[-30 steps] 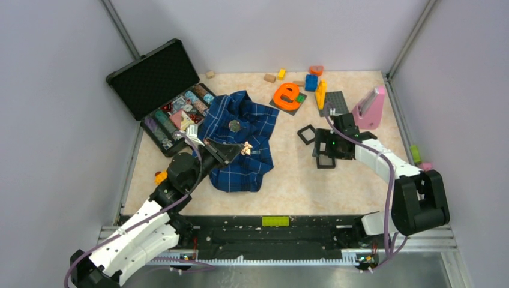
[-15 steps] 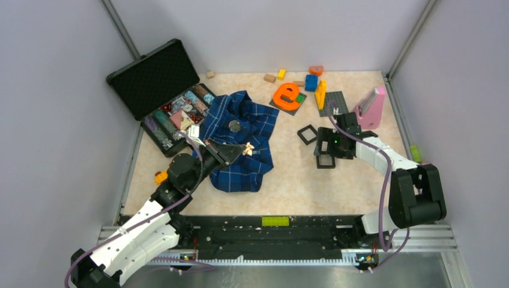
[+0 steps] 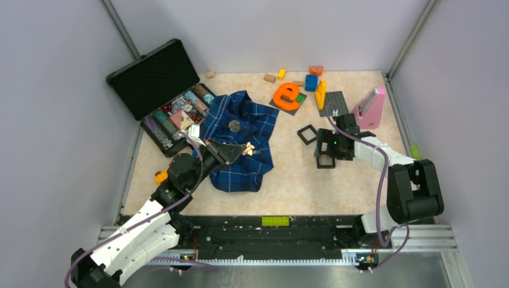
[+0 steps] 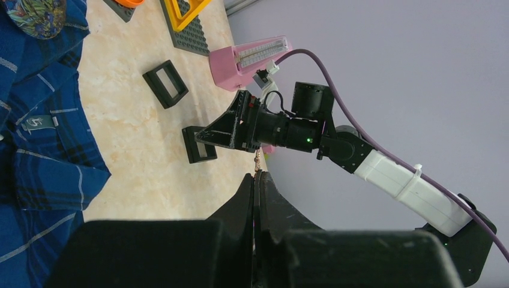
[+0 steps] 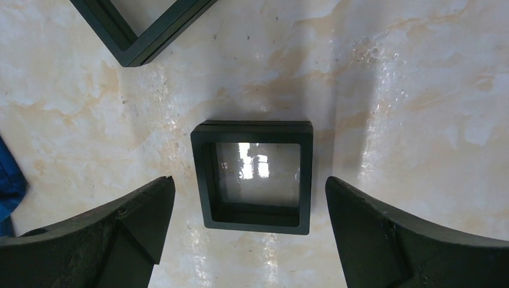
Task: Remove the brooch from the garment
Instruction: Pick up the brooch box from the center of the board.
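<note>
The garment (image 3: 255, 123), a dark blue plaid shirt, lies crumpled at the table's left centre. A small round grey disc rests on its upper part; it also shows at the left wrist view's top-left corner. My left gripper (image 3: 241, 148) hovers over the shirt's middle, shut on the brooch, a small pale-gold trinket (image 4: 258, 161) that pokes out past its fingertips. My right gripper (image 5: 249, 180) stands open, its fingers either side of a hollow black square frame (image 5: 252, 175) on the table.
An open black case (image 3: 157, 78) with small items stands at the back left. A second black frame (image 3: 307, 134), an orange letter (image 3: 287, 95), coloured blocks (image 3: 311, 82), a grey studded plate (image 3: 337, 102) and a pink wedge (image 3: 369, 108) lie at the back right.
The right arm's elbow and shoulder have swung slightly left while its gripper stays over the black frame. The left arm has not moved.
</note>
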`<action>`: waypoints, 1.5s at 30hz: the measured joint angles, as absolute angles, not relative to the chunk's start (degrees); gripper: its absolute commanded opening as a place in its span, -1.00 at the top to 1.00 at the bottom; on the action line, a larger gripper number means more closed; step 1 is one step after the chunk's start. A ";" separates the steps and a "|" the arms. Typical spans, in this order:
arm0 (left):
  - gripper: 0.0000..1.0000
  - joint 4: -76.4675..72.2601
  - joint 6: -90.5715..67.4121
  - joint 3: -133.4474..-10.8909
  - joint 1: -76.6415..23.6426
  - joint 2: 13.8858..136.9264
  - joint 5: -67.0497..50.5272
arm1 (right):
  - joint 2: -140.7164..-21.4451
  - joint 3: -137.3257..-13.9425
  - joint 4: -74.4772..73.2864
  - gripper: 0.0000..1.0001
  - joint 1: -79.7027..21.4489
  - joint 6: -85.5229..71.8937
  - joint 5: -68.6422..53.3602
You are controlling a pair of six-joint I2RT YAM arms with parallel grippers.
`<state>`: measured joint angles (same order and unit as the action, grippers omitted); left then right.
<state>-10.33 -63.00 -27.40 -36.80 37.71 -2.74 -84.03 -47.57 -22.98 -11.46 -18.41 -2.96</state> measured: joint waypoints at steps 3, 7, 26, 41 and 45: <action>1.00 -10.33 -63.00 -27.40 -36.80 37.82 -2.76 | -84.51 -47.57 -22.90 -0.88 -11.49 -18.41 -2.61; 1.00 -10.33 -62.96 -27.40 -36.80 37.82 -2.79 | -85.86 -47.57 -22.87 -0.78 -11.86 -18.35 -1.76; 1.00 -10.33 -62.83 -27.40 -36.80 38.17 -3.22 | -89.27 -49.17 -24.71 -0.41 -16.36 -18.11 3.79; 1.00 -11.05 -62.85 -27.40 -36.80 40.80 -4.21 | -84.75 -49.82 -25.82 -0.29 -16.78 -19.20 -2.39; 1.00 -12.60 -63.02 -27.42 -36.80 44.51 -5.65 | -78.04 -48.45 -22.52 -0.28 -16.80 -20.91 -10.39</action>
<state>-12.60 -63.02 -27.42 -36.80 44.51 -5.65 -78.04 -48.45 -22.52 -16.80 -20.91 -10.39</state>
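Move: The brooch box lies almost straight under the right hand's wide-open fingers, about 3 cm below, 1 cm back and 1 cm left. From the right hand, the black frame lies some 9 cm ahead and 7 cm left, and the garment's middle about 34 cm left and 5 cm ahead, both about 3 cm lower. From the left hand, which still holds the brooch up high, the box is roughly 8 cm ahead, 31 cm right and 25 cm below. The right hand sinks about 2 cm over the brooch box, its left side dipping slightly, while the fingers close to roughly two thirds and pinch the box by its left and right sides; it then lifts about 6 cm and swings some 5 cm left towards the garment, its left side rolling back up by about 15 degrees. The left hand waits with its fingers still shut on the brooch, then begins to come down and to the right by about 3 cm. ##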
